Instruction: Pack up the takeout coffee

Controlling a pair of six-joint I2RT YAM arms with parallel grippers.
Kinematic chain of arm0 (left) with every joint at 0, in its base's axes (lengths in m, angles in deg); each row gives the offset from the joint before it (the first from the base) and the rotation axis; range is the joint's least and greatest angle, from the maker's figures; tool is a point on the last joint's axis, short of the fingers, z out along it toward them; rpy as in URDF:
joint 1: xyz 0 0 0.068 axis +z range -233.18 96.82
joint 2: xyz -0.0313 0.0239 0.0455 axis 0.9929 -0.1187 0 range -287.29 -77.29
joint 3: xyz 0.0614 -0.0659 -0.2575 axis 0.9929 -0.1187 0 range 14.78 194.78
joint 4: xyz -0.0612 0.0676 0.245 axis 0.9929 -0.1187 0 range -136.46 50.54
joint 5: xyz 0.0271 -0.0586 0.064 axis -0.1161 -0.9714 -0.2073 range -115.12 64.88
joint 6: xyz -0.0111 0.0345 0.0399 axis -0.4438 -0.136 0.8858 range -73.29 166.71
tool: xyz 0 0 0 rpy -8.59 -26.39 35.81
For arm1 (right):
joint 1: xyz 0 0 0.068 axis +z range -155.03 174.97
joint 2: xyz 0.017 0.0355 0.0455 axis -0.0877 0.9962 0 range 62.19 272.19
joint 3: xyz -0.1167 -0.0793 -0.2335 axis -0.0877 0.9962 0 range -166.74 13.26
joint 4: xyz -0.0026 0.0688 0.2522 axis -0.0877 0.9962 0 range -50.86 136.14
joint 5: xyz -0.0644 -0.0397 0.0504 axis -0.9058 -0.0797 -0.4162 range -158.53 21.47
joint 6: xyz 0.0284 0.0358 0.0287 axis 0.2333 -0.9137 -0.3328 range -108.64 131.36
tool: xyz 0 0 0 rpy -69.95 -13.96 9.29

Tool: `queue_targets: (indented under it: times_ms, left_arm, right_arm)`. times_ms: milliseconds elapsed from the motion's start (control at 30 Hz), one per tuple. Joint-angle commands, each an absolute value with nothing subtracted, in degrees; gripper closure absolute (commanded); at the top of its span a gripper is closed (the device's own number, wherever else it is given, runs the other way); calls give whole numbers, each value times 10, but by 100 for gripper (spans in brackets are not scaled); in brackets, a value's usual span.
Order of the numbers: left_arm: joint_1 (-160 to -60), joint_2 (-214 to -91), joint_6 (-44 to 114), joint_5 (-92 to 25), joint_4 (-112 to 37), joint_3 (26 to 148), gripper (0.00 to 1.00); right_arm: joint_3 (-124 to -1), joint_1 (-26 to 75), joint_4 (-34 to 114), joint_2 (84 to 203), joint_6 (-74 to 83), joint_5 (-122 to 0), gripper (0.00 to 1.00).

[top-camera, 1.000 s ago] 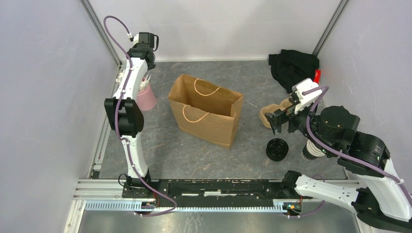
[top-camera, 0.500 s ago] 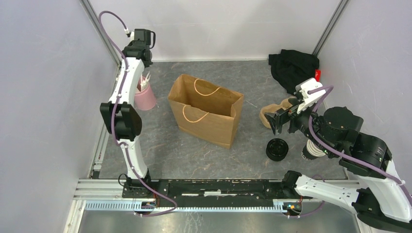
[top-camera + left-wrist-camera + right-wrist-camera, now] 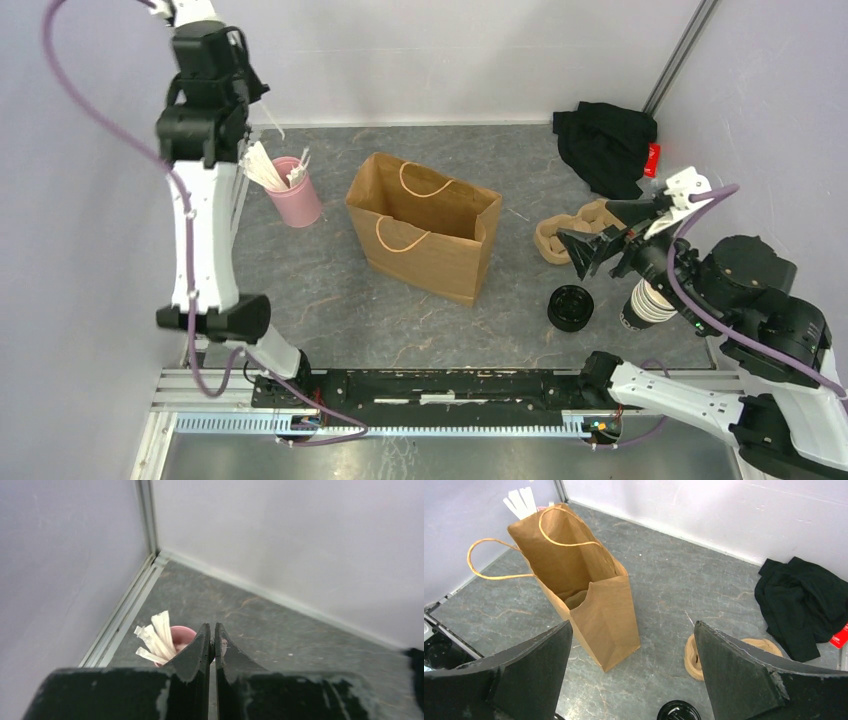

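The takeout coffee shows in none of the views. The brown paper bag (image 3: 430, 235) (image 3: 574, 575) stands open and upright mid-table. My left gripper (image 3: 248, 100) (image 3: 212, 627) is raised high above the pink cup (image 3: 300, 205) (image 3: 182, 632) of white wrapped sticks (image 3: 152, 640). Its jaws are pressed almost together, and in the top view a thin white stick (image 3: 271, 121) hangs from them. My right gripper (image 3: 603, 232) (image 3: 634, 625) hovers wide open and empty to the right of the bag.
A squat stack of black lids (image 3: 570, 307) (image 3: 679, 711) and a stack of lidless cups (image 3: 645, 305) sit under the right arm. Tan cardboard pieces (image 3: 560, 235) (image 3: 694, 657) lie near them. A black cloth (image 3: 605, 140) (image 3: 804, 600) fills the far right corner.
The left gripper closed at the pink cup and the arm rose high with a thin white stick. The right gripper drew slightly right, still open.
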State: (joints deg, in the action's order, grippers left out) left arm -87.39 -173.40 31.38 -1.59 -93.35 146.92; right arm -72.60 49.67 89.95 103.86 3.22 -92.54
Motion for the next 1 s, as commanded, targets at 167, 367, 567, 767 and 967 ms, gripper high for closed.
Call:
queue_targets:
  times_ms: [167,367,567,767,967]
  left_arm:
    - [-873,-1517,267,-267,-834,1407,95]
    - [-873,-1470,249,-440,-797,1351,97]
    - [-873,-1453,239,-531,-801,1259,98]
    - [-872,-1453,254,-527,-846,1217,98]
    - [-873,-1446,223,-499,-821,1126,96]
  right_arm:
    - [-717,497,860,1027,23,-929,2]
    - [-713,497,859,1026,15,-920,2]
    - [-705,497,863,1016,9,-922,2]
    - [-695,497,875,1002,4,-933,2]
    - [-690,497,885,1000,-2,-955,2]
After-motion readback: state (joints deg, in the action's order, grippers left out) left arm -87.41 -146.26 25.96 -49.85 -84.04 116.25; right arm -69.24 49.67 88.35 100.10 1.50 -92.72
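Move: The left hand already grips the straws, and the paper bag they go to stands about 14 cm back and 30 cm to its right, its middle some 32 cm below. The pink cup is about 7 cm ahead, 2 cm left and 40 cm below; the cup tray lies roughly 12 cm farther out than the bag and 34 cm right of it. From the right hand the bag is some 13 cm ahead, 22 cm left and 30 cm below. Left hand swings held straws back and right towards the bag, up then down about 15 cm, turning clockwise. ##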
